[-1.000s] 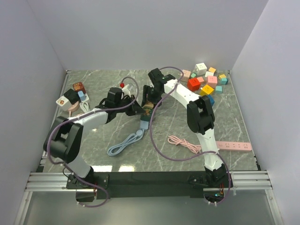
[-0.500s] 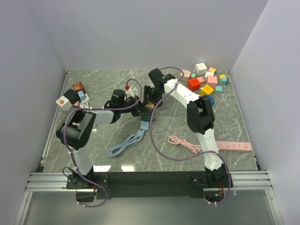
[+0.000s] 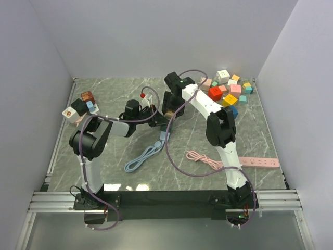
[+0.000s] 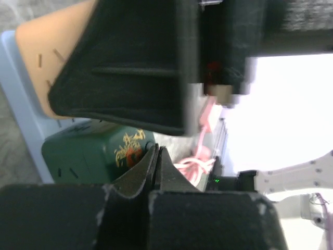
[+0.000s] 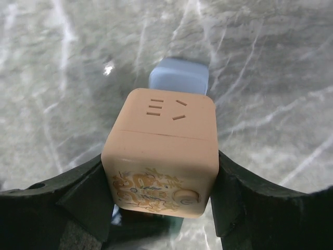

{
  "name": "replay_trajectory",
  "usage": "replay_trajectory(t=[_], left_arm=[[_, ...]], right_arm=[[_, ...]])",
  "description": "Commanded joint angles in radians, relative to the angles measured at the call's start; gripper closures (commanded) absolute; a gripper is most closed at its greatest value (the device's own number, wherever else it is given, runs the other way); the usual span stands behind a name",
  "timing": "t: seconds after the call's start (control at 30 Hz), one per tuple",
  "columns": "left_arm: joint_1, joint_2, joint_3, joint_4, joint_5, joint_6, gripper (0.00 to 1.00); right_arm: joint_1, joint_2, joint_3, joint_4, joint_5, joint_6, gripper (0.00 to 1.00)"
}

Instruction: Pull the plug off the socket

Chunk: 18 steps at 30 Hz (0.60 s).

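My right gripper (image 5: 161, 172) is shut on a peach cube plug (image 5: 162, 151) with a dragon drawing and socket slots on its far face. The light blue power strip (image 5: 179, 75) shows just beyond it. In the top view the right gripper (image 3: 169, 107) is over the strip's upper end (image 3: 163, 136). My left gripper (image 4: 156, 148) has its fingers pressed together, with nothing seen between them, the tips against a dark green cube plug (image 4: 93, 151) on the strip (image 4: 26, 104). In the top view the left gripper (image 3: 154, 117) is right beside the right one.
The strip's blue cable coil (image 3: 141, 158) lies toward the front. A pink cable (image 3: 204, 159) and a pink power strip (image 3: 257, 162) lie front right. Coloured cubes (image 3: 229, 86) are piled back right, and more cubes (image 3: 80, 107) lie at the left edge.
The right gripper moved back and up with the peach plug. The left arm's elbow swung right, its gripper staying at the strip. The strip and cable coil shifted slightly right.
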State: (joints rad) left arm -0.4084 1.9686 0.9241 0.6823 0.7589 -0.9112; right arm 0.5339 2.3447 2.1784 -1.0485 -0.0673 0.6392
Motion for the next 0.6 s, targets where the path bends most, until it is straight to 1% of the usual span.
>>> replay_trajectory(t=[0.0,0.17,0.2,0.23,0.27,0.33,0.4,0.43,0.47,0.5,0.53,0.57], left_arm=[[0.016,0.214,-0.096,-0.379,-0.239,0.137,0.99],[0.005,0.245,-0.051,-0.405,-0.242,0.137,0.99],[0.005,0.246,-0.05,-0.397,-0.237,0.133,0.99],[0.005,0.245,-0.05,-0.395,-0.237,0.13,0.99],[0.005,0.242,-0.05,-0.397,-0.236,0.13,0.99],[0.005,0.225,-0.05,-0.392,-0.228,0.126,0.99],[0.005,0.199,-0.054,-0.388,-0.225,0.123,0.99],[0.005,0.19,-0.051,-0.392,-0.224,0.12,0.99],[0.005,0.182,-0.042,-0.395,-0.219,0.118,0.99],[0.005,0.167,-0.038,-0.395,-0.205,0.115,0.99],[0.005,0.159,-0.027,-0.397,-0.201,0.113,0.99],[0.005,0.147,-0.022,-0.395,-0.193,0.109,0.99]], right_arm=[[0.037,-0.079,0.162,-0.061,-0.006,-0.003,1.0],[0.048,-0.076,0.188,-0.065,-0.014,0.027,1.0],[0.048,-0.082,0.184,-0.065,-0.002,0.028,1.0],[0.043,-0.096,0.178,-0.07,0.045,0.03,1.0],[0.037,-0.105,0.167,-0.068,0.066,0.03,1.0],[0.008,-0.143,0.092,-0.03,0.086,0.039,1.0],[-0.07,-0.175,0.013,-0.002,0.109,0.046,1.0],[-0.103,-0.188,-0.017,0.045,0.11,0.053,1.0],[-0.177,-0.202,-0.055,0.083,0.071,0.05,1.0],[-0.214,-0.232,-0.127,0.123,0.028,0.047,1.0],[-0.25,-0.245,-0.156,0.19,0.02,0.051,1.0],[-0.311,-0.252,-0.176,0.217,0.008,0.056,1.0]])
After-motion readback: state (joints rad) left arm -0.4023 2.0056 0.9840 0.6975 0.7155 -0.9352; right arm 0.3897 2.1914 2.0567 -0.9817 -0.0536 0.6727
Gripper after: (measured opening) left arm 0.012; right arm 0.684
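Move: The tan plug is in the right hand's fingers, still on the far end of the blue socket, whose middle lies about 5 cm back, 2 cm left and 4 cm below this hand. The green plug sits about 5 cm back of the tan one and 1 cm left. The red block is some 18 cm to the right and 7 cm ahead. From the left hand's shut tips, the green plug is just below, about 1 cm ahead; the tan plug lies 5 cm ahead and 1 cm right. Keeping its grip on the tan plug, the right hand pulls it sharply up off the blue socket by about 6 cm, drifting left, then swings some 9 cm right and a little forward towards the red block, sinking slightly and turning clockwise. The left hand's shut tips stay against the green plug and slip 2.5 cm forward as the other pulls away. ##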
